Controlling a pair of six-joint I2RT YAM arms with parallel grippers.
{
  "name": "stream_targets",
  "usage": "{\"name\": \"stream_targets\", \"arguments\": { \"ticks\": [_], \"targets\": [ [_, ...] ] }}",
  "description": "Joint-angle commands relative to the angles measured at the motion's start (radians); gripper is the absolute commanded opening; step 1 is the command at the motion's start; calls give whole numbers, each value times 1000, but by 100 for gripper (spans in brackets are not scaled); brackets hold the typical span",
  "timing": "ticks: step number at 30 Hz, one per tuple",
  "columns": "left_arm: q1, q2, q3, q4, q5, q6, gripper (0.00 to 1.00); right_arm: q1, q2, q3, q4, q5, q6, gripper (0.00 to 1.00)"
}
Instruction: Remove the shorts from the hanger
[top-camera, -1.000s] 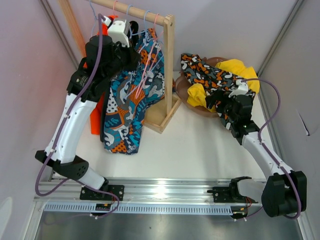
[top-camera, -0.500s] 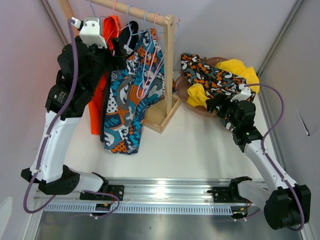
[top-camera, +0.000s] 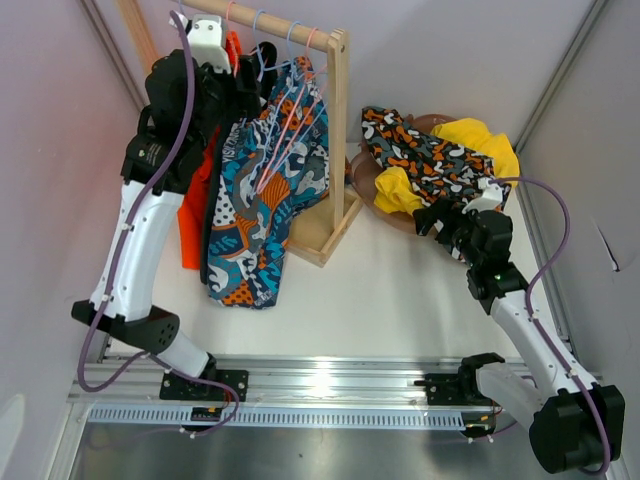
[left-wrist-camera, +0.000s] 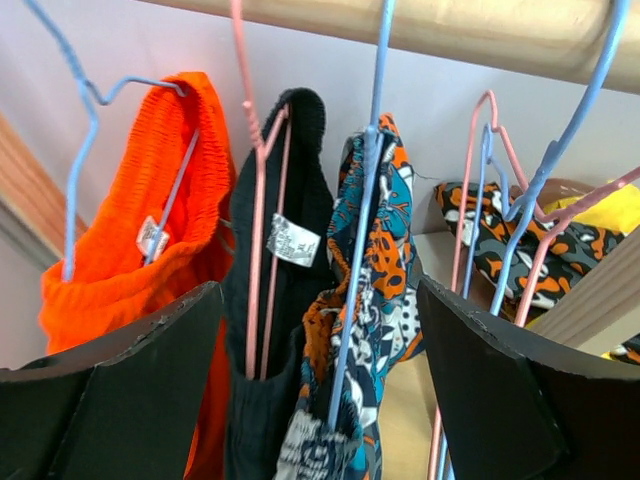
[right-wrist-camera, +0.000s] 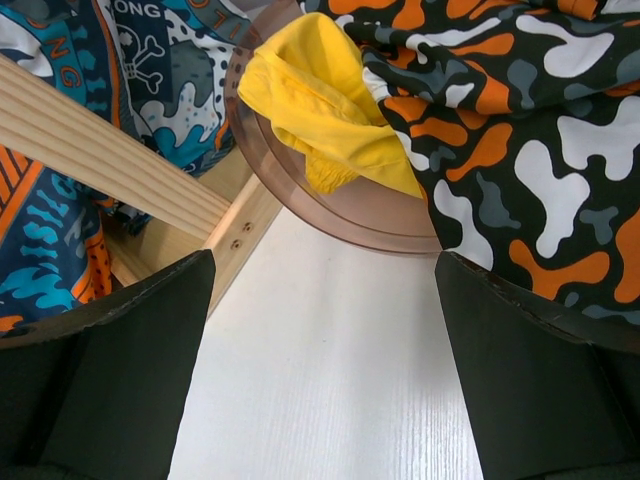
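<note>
Three shorts hang on wire hangers from the wooden rail: bright orange, black and teal-orange-black print. My left gripper is open just below the rail, its jaws spread wide on either side of the black and the printed shorts, touching neither. The camouflage shorts and yellow shorts lie in a brown bowl to the right. My right gripper is open and empty over bare table just in front of that bowl.
Empty pink and blue hangers hang at the rail's right end. The rack's wooden post and base stand between the hanging clothes and the bowl. Grey walls close in on both sides.
My left gripper went from nearly shut to wide open, and its arm swung left, then back up under the rail. The right arm shifted slightly, its gripper still open.
</note>
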Motion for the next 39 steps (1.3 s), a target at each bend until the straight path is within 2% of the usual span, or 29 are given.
{"name": "stream_targets", "arguments": {
  "ticks": [1,3,4,15,18,19,23,25,32,35,38,39],
  "targets": [
    [12,30,61,-14,96,-17,83,3,-22,-5,2,7,-17,99],
    [12,62,87,-24,115,-23,80,3,-19,-8,2,14,-23,100],
    [13,70,87,-27,122,-26,75,3,-20,-10,2,15,-25,99],
    [44,150,102,-36,156,-51,59,1,-8,-16,9,24,-35,99],
    [56,169,101,-36,172,-60,52,0,-8,-19,9,27,-32,99],
    [58,179,101,-36,172,-63,41,-2,-11,-22,9,27,-35,99],
    [66,205,124,-53,185,-64,20,-2,-17,-33,9,32,-35,99],
    [67,211,144,-65,195,-64,0,-2,-20,-36,7,32,-34,99],
    [67,180,205,-83,251,-72,0,23,-62,-11,22,-12,-35,99],
    [67,156,265,-94,259,-78,0,101,-103,33,33,-20,-52,99],
    [67,117,274,-99,265,-90,0,246,-91,153,1,43,-100,100],
    [67,101,279,-105,270,-98,0,339,-65,226,-8,61,-115,99]
  ]
}}
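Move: The blue hanger carrying the patterned shorts, at the part to be pinched, is about 6 cm ahead of the left hand, 3 cm right and 7 cm below. From that hand the black shorts are about 7 cm ahead and 2 cm left, the orange shorts 6 cm ahead and 6 cm left. The patterned shorts' middle is roughly 30 cm left of the right hand and 8 cm ahead; the brown bin is 13 cm ahead, 3 cm right. Down and forward, some 7 and 6 cm, with a small shift right, the open left hand tips about 10 degrees downward and shuts its fingers on the blue hanger, then draws it back and up about 3 and 4 cm, turning slightly clockwise. The right hand, still wide open, barely sinks until late, then swings left about 6 cm and up, easing back, away from the bin towards the patterned shorts. ##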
